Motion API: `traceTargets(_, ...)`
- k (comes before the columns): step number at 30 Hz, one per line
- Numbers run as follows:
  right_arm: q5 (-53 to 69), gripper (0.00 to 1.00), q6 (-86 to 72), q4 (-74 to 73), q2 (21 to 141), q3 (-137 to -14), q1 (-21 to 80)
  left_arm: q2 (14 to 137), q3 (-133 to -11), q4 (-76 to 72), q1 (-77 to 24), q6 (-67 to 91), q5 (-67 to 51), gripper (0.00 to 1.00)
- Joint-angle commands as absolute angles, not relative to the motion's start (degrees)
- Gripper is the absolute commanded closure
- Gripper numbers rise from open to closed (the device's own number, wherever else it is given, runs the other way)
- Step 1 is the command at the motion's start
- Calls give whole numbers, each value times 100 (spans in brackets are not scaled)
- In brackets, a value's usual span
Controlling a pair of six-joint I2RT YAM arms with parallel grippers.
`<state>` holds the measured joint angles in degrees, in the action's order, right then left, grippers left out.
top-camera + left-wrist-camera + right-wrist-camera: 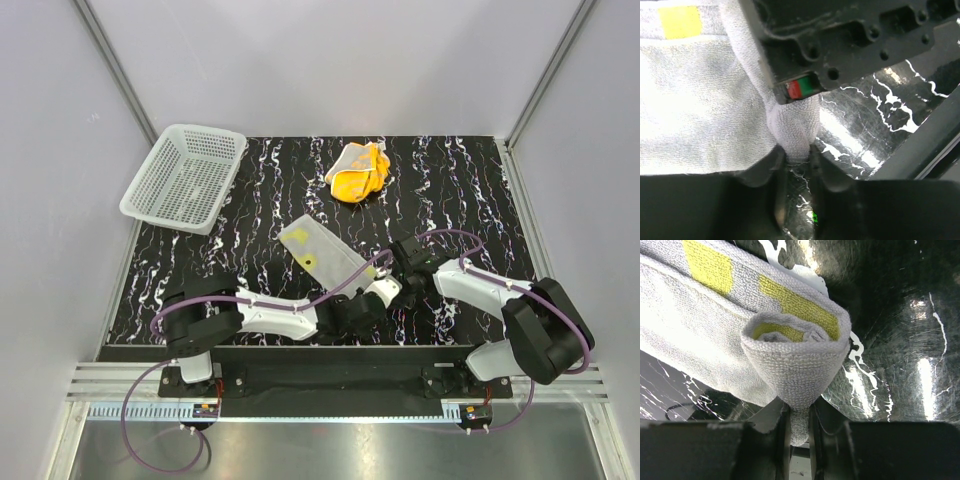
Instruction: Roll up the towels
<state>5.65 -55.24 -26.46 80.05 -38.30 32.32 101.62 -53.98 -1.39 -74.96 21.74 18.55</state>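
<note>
A pale towel (320,255) with yellow patches lies flat and slanted in the middle of the table. Its near right end is curled into a small roll (795,355). My right gripper (799,425) is shut on the bottom of that roll. My left gripper (797,155) pinches a fold of the same towel (700,110) right beside it, jaws shut on the cloth. In the top view both grippers meet at the towel's near right corner, the left (375,290) and the right (402,262). The orange towel (358,172) lies crumpled at the back, untouched.
A white mesh basket (185,178) sits at the back left corner, partly over the table's edge. Grey walls enclose the black marbled table (470,190) on three sides. The right arm's black body (850,40) hangs close above my left fingers.
</note>
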Motion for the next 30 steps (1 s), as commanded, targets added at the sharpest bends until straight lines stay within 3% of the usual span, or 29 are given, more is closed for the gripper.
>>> traceTargets(1, 694, 82, -5441, -2830, 7989, -3806, 3270, 10230, -5607, -510, -7488, 2092, 1899, 87)
traceTargets(3, 694, 82, -5440, -2882, 7945, -3823, 3278, 10239, -5599, -527, -7480, 2135, 1828, 100)
traceTargets(6, 633, 75, -5353, -3005, 7866, -3911, 3270, 10143, -5476, -606, -7304, 2319, 1313, 100)
traceTargets(7, 589, 70, -5344, -3119, 7831, -3946, 3270, 10099, -5415, -737, -7217, 2399, 1101, 100)
traceTargets(8, 493, 57, -5300, -3207, 7753, -3981, 3278, 9994, -5344, -817, -7051, 2469, 698, 100)
traceTargets(12, 185, 36, -5247, -3629, 7498, -4227, 3278, 9774, -5133, -932, -6768, 2759, 141, 100)
traceTargets(22, -922, 25, -5133, -4280, 6751, -4772, 3270, 9545, -4896, -1037, -6390, 3102, -597, 100)
traceTargets(30, -607, 24, -5150, -3974, 6214, -4395, 3270, 9606, -4352, -2325, -5968, 4498, -1704, 100)
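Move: The left hand is already around the near end of the rolled part of the towel, between its fingertips; the roll's far end, gripped by the right hand, lies about 7 cm ahead and 5 cm right of the left hand. The unrolled strip's middle lies some 14 cm ahead and 10 cm left of the left hand, about 2 cm lower. From the right hand, the orange towel is roughly 27 cm ahead and 9 cm left, at about the same height. Fingers of the left hand close the rest of the way, pinching the roll's near end; then, keeping that hold, the left hand turns some 30 degrees so its fingers point more to the right, its left side dipping, and eases up 1 to 2 cm. The right hand opens wide, letting go of the far end, then climbs about 8 cm clear of the towel while shifting a few centimetres right and slightly forward. ##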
